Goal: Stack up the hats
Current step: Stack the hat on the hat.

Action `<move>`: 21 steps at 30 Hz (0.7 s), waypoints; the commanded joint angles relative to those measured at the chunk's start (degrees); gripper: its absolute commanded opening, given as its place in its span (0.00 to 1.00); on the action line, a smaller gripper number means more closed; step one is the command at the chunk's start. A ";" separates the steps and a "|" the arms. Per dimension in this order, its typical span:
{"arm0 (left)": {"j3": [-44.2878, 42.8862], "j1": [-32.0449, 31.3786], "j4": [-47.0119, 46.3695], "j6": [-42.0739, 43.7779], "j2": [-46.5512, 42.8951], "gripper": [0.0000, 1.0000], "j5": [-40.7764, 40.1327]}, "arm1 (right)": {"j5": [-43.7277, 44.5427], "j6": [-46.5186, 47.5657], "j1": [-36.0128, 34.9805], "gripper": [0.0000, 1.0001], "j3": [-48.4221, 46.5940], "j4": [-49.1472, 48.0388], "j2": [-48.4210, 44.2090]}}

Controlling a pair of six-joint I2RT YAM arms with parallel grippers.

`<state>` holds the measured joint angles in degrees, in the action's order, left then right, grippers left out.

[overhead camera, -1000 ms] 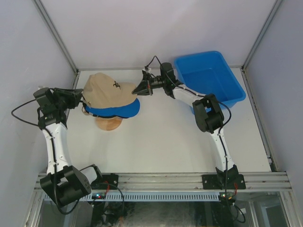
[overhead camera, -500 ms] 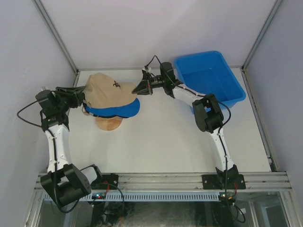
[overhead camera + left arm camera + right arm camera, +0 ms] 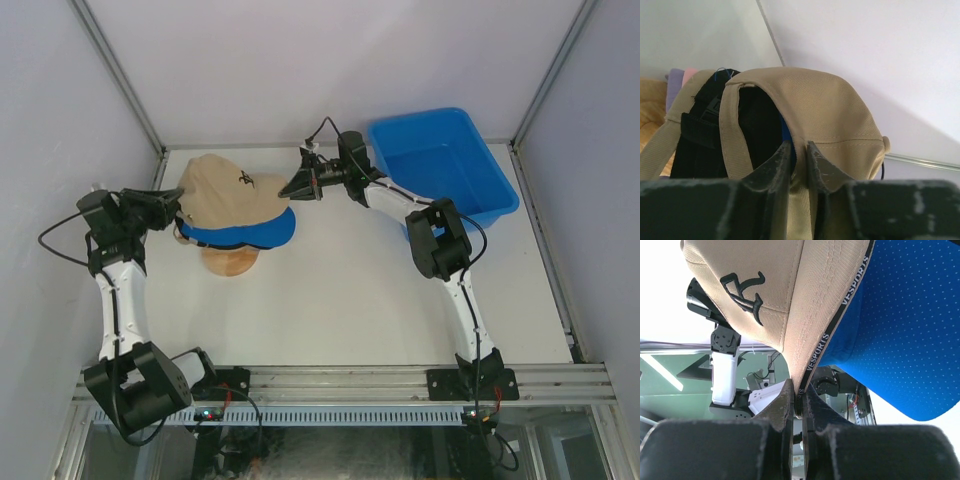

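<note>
A tan hat tops the stack of hats on a wooden head-form stand, with a blue hat's brim showing beneath it. My left gripper is at the stack's left rear. In the left wrist view it is shut on the tan hat's back edge, beside the strap opening where a black hat shows inside. My right gripper pinches the tan brim's tip. In the right wrist view it is shut on that brim, next to the blue brim.
A blue plastic bin stands at the back right, just behind my right arm. Lavender and pink hat edges peek out low in the stack. Enclosure walls rise close behind the stand and on both sides.
My left arm has shifted slightly right, toward the back of the tan hat. The right arm and the stack have held still.
</note>
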<state>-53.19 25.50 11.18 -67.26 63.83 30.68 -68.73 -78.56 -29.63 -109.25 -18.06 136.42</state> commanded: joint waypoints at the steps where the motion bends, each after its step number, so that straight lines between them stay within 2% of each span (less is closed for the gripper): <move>1: 1.18 0.32 -4.19 0.36 -0.35 0.15 2.19 | 1.54 0.27 0.10 0.00 -2.03 -0.57 0.99; 4: 0.96 0.45 -4.58 0.21 -1.04 0.05 1.96 | 1.62 0.13 0.18 0.00 -2.09 -0.72 1.12; 6: 1.06 0.73 -4.88 -0.16 -1.91 0.01 1.30 | 1.58 -0.02 0.22 0.00 -2.04 -0.89 1.18; 21: 0.12 1.43 -6.72 -4.10 -8.25 0.00 -1.95 | 2.47 -1.47 1.31 0.00 -4.92 -1.06 1.41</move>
<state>-53.19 26.24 9.47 -69.14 58.74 29.91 -68.58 -79.13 -28.99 -110.76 -18.24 136.75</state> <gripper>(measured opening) 0.012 0.022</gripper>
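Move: The tan hat is stretched between the two grippers: its rear edge lies between the left fingertips, which are still partly open, and its middle is about 11 cm to their right, level fore and aft and roughly 2 cm lower. From the left hand, the blue hat lies some 7 cm back, 12 cm right and 7 cm below; the wooden stand about 11 cm back, 11 cm right, well below. From the right hand, already pinching the brim, the tan hat's middle is some 12 cm left, level fore and aft. Shut the left gripper on the rear edge of the tan hat to pinch the cloth, then raise it about 3.5 cm, drawing back roughly 1 cm, away from the blue hat beneath; let the fingers tip up slightly. Keep the right gripper shut on the brim, easing it forward and up by under 1 cm. ##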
